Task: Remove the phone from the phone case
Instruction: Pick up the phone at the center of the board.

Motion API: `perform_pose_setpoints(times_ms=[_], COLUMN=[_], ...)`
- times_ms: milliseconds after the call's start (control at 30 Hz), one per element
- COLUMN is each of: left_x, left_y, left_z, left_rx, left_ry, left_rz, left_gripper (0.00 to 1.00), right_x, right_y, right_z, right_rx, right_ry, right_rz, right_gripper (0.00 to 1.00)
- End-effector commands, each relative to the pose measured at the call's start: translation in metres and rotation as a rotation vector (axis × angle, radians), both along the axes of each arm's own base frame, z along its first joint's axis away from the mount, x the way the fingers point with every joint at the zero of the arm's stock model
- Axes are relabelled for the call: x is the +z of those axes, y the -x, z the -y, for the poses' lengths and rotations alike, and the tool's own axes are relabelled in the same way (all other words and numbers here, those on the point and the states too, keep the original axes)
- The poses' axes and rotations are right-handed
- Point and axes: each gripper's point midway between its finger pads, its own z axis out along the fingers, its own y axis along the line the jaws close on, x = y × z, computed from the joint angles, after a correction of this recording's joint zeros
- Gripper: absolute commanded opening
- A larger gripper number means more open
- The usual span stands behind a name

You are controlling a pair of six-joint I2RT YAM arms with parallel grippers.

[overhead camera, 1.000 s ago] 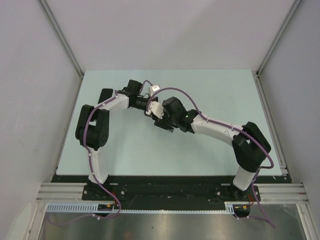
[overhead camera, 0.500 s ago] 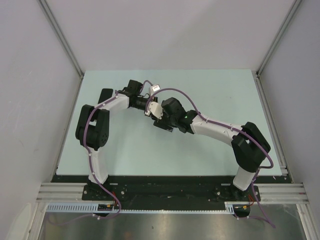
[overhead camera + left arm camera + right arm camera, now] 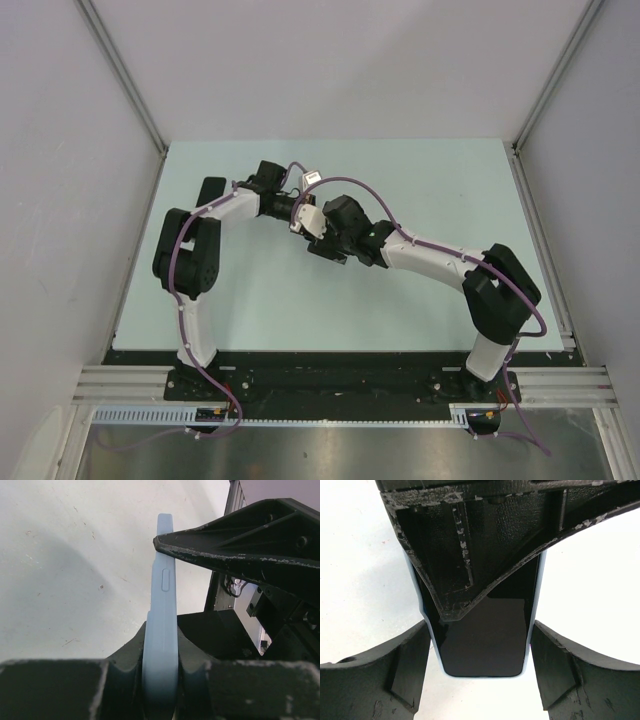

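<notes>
The phone case (image 3: 162,605) is pale blue and stands edge-on above the table, with a side button showing. The phone (image 3: 485,640) sits inside it, its black screen facing the right wrist camera. My left gripper (image 3: 161,647) is shut flat on the cased phone, one finger (image 3: 470,545) across the screen and the other hidden behind it. My right gripper (image 3: 480,632) spans the width, and its fingers (image 3: 415,655) press on the case's two long rims. In the top view both grippers (image 3: 308,222) meet mid-table around the case (image 3: 303,219).
The pale green table (image 3: 420,190) lies under the arms, walled by white panels at the back and both sides. The right gripper's finger (image 3: 235,560) crosses the left wrist view at the case's top. A black rail (image 3: 340,365) runs along the near edge.
My left gripper has closed onto the cased phone. The right gripper's hold looks the same, and both arms have barely shifted.
</notes>
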Motion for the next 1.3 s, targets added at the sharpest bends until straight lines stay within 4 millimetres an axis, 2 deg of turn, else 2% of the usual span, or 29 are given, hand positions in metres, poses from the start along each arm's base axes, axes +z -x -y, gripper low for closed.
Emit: perform_pose_setpoints(times_ms=[0, 133, 233, 267, 333, 367, 400, 567, 667, 833, 867, 933, 967, 1100, 1267], left_x=[0.009, 0.008, 0.008, 0.008, 0.009, 0.009, 0.009, 0.011, 0.014, 0.026, 0.035, 0.039, 0.049, 0.070, 0.095], left_y=[-0.006, -0.007, -0.009, -0.010, -0.010, -0.010, -0.010, -0.013, -0.014, -0.011, -0.010, -0.005, -0.003, 0.011, 0.014], left_z=[0.008, 0.007, 0.006, 0.005, 0.004, 0.004, 0.003, 0.001, -0.002, -0.006, -0.006, -0.008, -0.008, -0.007, -0.003], left_rx=[-0.001, 0.005, 0.012, 0.017, 0.022, 0.025, 0.028, 0.031, 0.040, 0.035, 0.032, 0.018, 0.014, -0.027, -0.047], left_ry=[0.005, -0.010, -0.020, -0.027, -0.034, -0.038, -0.041, -0.051, -0.050, -0.041, -0.034, -0.037, -0.031, 0.003, 0.058], left_rz=[0.019, 0.028, 0.048, 0.056, 0.061, 0.064, 0.068, 0.106, 0.113, 0.165, 0.197, 0.244, 0.285, 0.373, 0.412], left_gripper=[0.00, 0.00, 0.00, 0.00, 0.00, 0.00, 0.00, 0.00, 0.00, 0.00, 0.00, 0.00, 0.00, 0.00, 0.00], right_x=[0.028, 0.031, 0.035, 0.036, 0.040, 0.042, 0.047, 0.065, 0.076, 0.104, 0.113, 0.119, 0.123, 0.129, 0.141], right_y=[-0.013, -0.013, -0.013, -0.013, -0.009, -0.008, -0.006, 0.003, 0.008, 0.009, 0.002, 0.000, -0.006, -0.011, -0.017], right_z=[-0.013, -0.011, -0.008, -0.008, -0.005, -0.005, -0.003, 0.001, 0.010, 0.026, 0.040, 0.047, 0.059, 0.078, 0.097], right_rx=[-0.005, -0.007, -0.007, -0.005, 0.008, 0.014, 0.016, 0.039, 0.036, 0.028, -0.005, -0.015, -0.045, -0.076, -0.108], right_ry=[-0.070, -0.059, -0.048, -0.046, -0.041, -0.042, -0.051, -0.108, -0.147, -0.326, -0.358, -0.409, -0.423, -0.486, -0.630], right_rz=[0.091, 0.105, 0.114, 0.116, 0.114, 0.112, 0.112, 0.087, 0.057, -0.032, -0.027, -0.055, -0.050, -0.092, -0.177], right_gripper=[0.36, 0.49, 0.66, 0.76, 0.86, 0.97, 1.00, 1.00, 1.00, 1.00, 1.00, 1.00, 1.00, 1.00, 1.00])
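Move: Just to the left hand's right, the middle of the pale-edged phone lies about 4 cm off, 1 cm back and 1 cm down, already pinched across its thickness. The right hand still straddles the phone's long edges near its right end: the phone's middle is about 3 cm to its left and 2 cm ahead. The left fingertips close on the phone some 6 cm left and 4 cm ahead of the right hand point. Opening wider, the right fingers let go of the phone's edges; that hand rises about 11 cm, then swings some 10 cm to the right and a little forward, away from the phone, rolling its left side up. The left hand keeps its pinch, dips slightly, then rises to finish about 4 cm higher, rolling the phone's forward side up some 15 degrees. ##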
